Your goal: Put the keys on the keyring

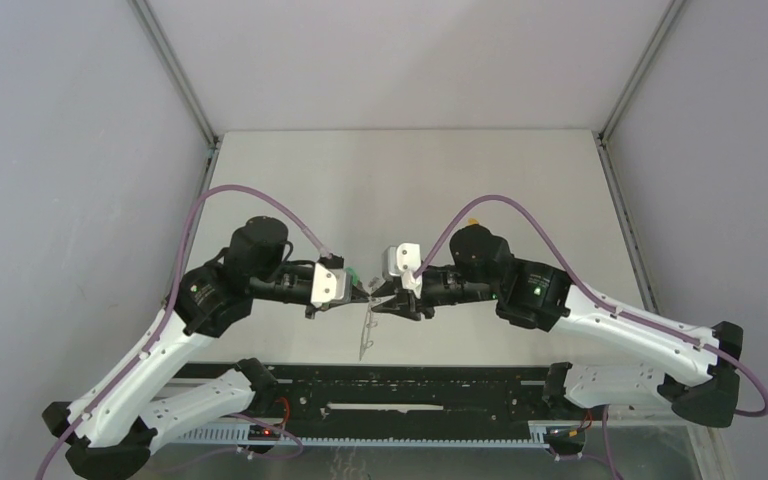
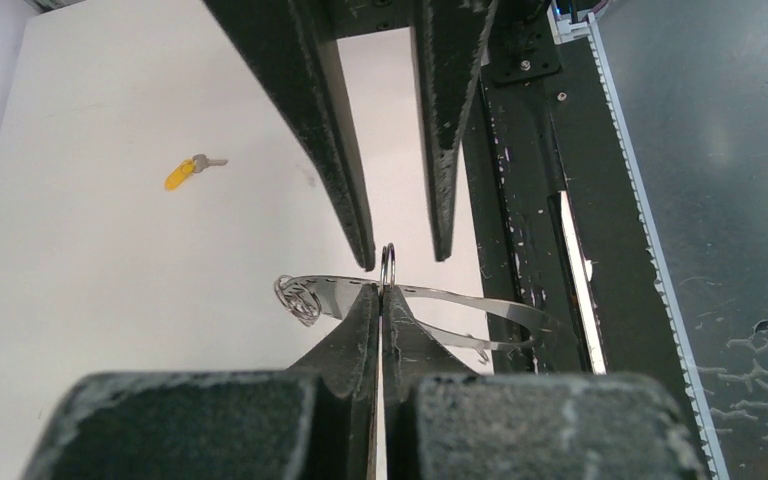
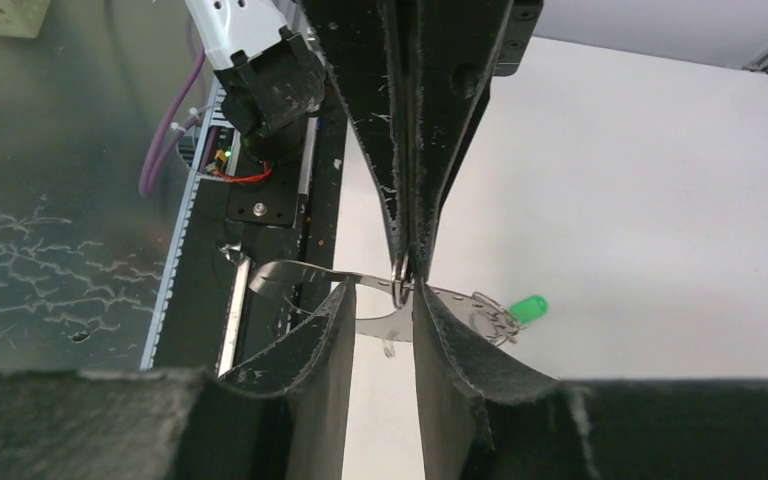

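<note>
The keyring [image 2: 480, 305], a flat grey oval band with small wire loops [image 2: 298, 298], hangs in the air between the two arms, and it dangles below them in the top view [image 1: 364, 337]. My left gripper [image 2: 382, 290] is shut on one small loop [image 2: 388, 262] at its rim. My right gripper [image 3: 382, 290] is open, its fingers [image 3: 440, 330] on either side of that loop [image 3: 398, 280]. The yellow-headed key [image 2: 184, 173] lies alone on the table. The green head of the other key [image 3: 528, 308] shows just beyond the loop cluster; I cannot tell whether it hangs from the keyring.
The black mounting rail [image 2: 530, 180] with both arm bases runs along the near table edge, right under the keyring. White enclosure walls [image 1: 80, 150] stand at the left, right and back. Purple cables [image 1: 220, 195] arch over both arms.
</note>
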Controlling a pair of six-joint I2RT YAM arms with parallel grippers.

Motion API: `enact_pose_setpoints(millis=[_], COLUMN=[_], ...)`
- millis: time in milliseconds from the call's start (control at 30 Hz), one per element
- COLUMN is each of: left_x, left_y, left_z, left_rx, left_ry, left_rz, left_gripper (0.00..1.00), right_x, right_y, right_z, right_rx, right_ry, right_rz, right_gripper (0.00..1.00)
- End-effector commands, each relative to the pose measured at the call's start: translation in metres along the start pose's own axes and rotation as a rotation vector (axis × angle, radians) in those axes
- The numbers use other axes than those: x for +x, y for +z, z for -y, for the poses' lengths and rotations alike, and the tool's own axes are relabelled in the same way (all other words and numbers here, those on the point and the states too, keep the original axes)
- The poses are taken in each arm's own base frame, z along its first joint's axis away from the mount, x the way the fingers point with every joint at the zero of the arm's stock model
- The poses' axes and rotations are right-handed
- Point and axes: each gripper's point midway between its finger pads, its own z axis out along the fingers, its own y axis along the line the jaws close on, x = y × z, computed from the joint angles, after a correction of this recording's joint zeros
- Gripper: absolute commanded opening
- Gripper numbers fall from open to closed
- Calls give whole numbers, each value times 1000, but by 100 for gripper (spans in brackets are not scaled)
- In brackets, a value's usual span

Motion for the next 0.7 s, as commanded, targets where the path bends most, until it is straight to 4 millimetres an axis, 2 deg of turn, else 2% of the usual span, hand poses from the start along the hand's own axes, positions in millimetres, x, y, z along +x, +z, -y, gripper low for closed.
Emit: enact_pose_setpoints(millis=[0,200,267,367,400,433,467,533,667], left_x=[-25,-25,-23,-25,-26,-27,-29,-28,-28], left_y=[-8,-8,-7,-7,-7,-8,-9,-11,-14], left_z=[-3,-1,0,2,2,3,4,11,21], left_rx=[-18,-11,-7,0,-1,1,4,26,58], left_ry=[65,61,56,51,42,34,32,24,-2], left_rz=[54,54,52,59,63,66,70,69,77], left_gripper=[0,0,0,2,19,31,38,45,46], right_x=[-28,-29,-29,-28,-28,-31,-33,-33,-45], right_y=[0,3,4,3,2,0,-3,-8,-22], right_z=[13,18,18,21,21,21,20,15,6], right_rx=[56,77,78,96,103,108,106,87,52], right_ry=[-46,-30,-20,0,7,8,10,26,35], right_rz=[69,75,78,75,82,107,137,188,301], right_gripper=[34,16,1,0,0,0,0,0,0])
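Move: The small ring on the keyring sits between the left fingertips. It is also within the open right fingertips, about 1 cm forward and 1 cm left of that hand's point. The keyring's plate hangs from the ring, its middle some 5 cm back and 3 cm below the right hand. On the table, roughly 27 cm down, the green key lies about 7 cm ahead and 4 cm left of it, and the yellow key about 18 cm ahead and 20 cm right. Forward by only about 1 cm, the right hand eases onto the ring and shuts its fingers, pinching it next to the left fingertips. Once the right is shut, the left fingers open to nearly half and that hand backs off about 1 cm towards its base. At the end the right hand slips 1 cm to its right, rolling about 5 degrees. ##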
